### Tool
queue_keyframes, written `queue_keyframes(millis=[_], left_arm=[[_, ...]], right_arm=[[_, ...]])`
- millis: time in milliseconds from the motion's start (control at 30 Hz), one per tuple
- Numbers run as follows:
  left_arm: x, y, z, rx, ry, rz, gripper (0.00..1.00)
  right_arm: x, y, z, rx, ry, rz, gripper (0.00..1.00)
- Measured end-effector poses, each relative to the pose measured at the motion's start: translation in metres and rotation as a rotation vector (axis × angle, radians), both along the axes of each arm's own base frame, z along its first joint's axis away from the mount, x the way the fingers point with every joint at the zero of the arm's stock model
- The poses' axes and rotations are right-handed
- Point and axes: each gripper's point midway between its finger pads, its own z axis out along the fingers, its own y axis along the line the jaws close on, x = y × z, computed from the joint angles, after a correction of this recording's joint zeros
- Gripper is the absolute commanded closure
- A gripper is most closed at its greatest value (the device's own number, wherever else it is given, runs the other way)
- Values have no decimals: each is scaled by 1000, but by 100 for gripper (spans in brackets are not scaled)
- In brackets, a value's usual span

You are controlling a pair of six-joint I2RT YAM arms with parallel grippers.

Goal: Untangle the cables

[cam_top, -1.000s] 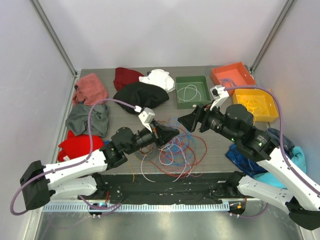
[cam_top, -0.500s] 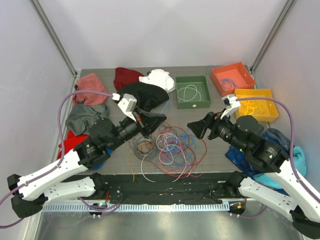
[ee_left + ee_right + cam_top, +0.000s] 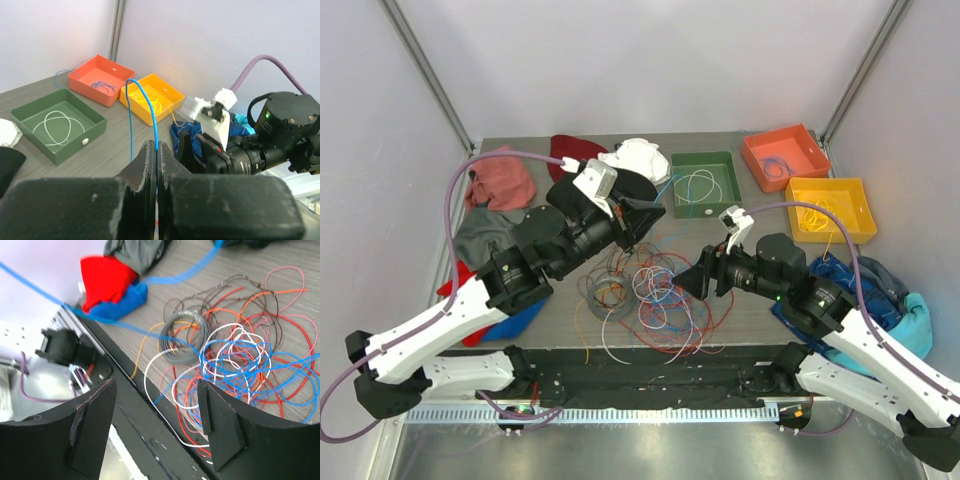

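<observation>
The cables point(image 3: 660, 295) lie tangled at the table's front middle: red, blue, white, orange and pink loops, with a grey coil point(image 3: 605, 295) on the left. My left gripper point(image 3: 655, 212) is raised behind the pile and shut on a thin blue cable point(image 3: 155, 120), which arches up from the closed fingertips point(image 3: 156, 150). That blue cable point(image 3: 125, 322) hangs slack and blurred across the right wrist view down into the tangle point(image 3: 235, 360). My right gripper point(image 3: 685, 283) hovers at the pile's right edge, open point(image 3: 155, 390), with nothing between its fingers.
At the back stand a green tray point(image 3: 705, 210) holding a white cable, an orange tray point(image 3: 785, 150) with a blue one and a yellow tray point(image 3: 830, 212) with a yellow one. Garments lie along the left side and back point(image 3: 500, 180), and a blue one point(image 3: 880, 290) lies at the right.
My left gripper has risen and moved back, drawing the blue cable up from the pile. My right gripper came down and toward the front, to the pile's right edge.
</observation>
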Motion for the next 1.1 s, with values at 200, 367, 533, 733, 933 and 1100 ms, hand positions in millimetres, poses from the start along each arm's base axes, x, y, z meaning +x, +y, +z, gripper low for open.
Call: queue_keyframes(millis=[200, 367, 533, 733, 933, 1100], left_arm=[[13, -11, 13, 45, -26, 28, 100], [19, -21, 22, 55, -33, 24, 100], [18, -28, 35, 46, -40, 3, 100], [12, -27, 54, 15, -59, -24, 100], [9, -26, 57, 13, -62, -34, 100], [6, -13, 63, 10, -69, -18, 100]], right_arm=[[-5, -4, -20, -67, -28, 42, 26], [2, -8, -43, -141, -16, 19, 27], [22, -6, -59, -205, -9, -43, 27], [50, -2, -82, -254, -7, -135, 31], [71, -1, -86, -246, -33, -214, 72], [79, -7, -81, -229, -53, -284, 99]])
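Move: My shut left hand already holds a blue cable high over the tangle. The strand for my open right hand runs about 8 cm ahead of it, 1 cm to its right and 8 cm lower. That spot is some 5 cm ahead of my left hand, 6 cm to its right and 24 cm below it. From my right hand, the cable tangle lies roughly 7 cm ahead, 5 cm left and 24 cm down; the grey coil is about 6 cm ahead and 19 cm left. I sink my open right hand about 8 cm, then carry it some 8 cm forward to the slack blue strand, tipping its fingers down and swinging them about 15 degrees clockwise, and pinch the strand at the end of the reach. Meanwhile my left hand keeps its pinch and draws the cable some 6 cm higher, drifting slightly right. ##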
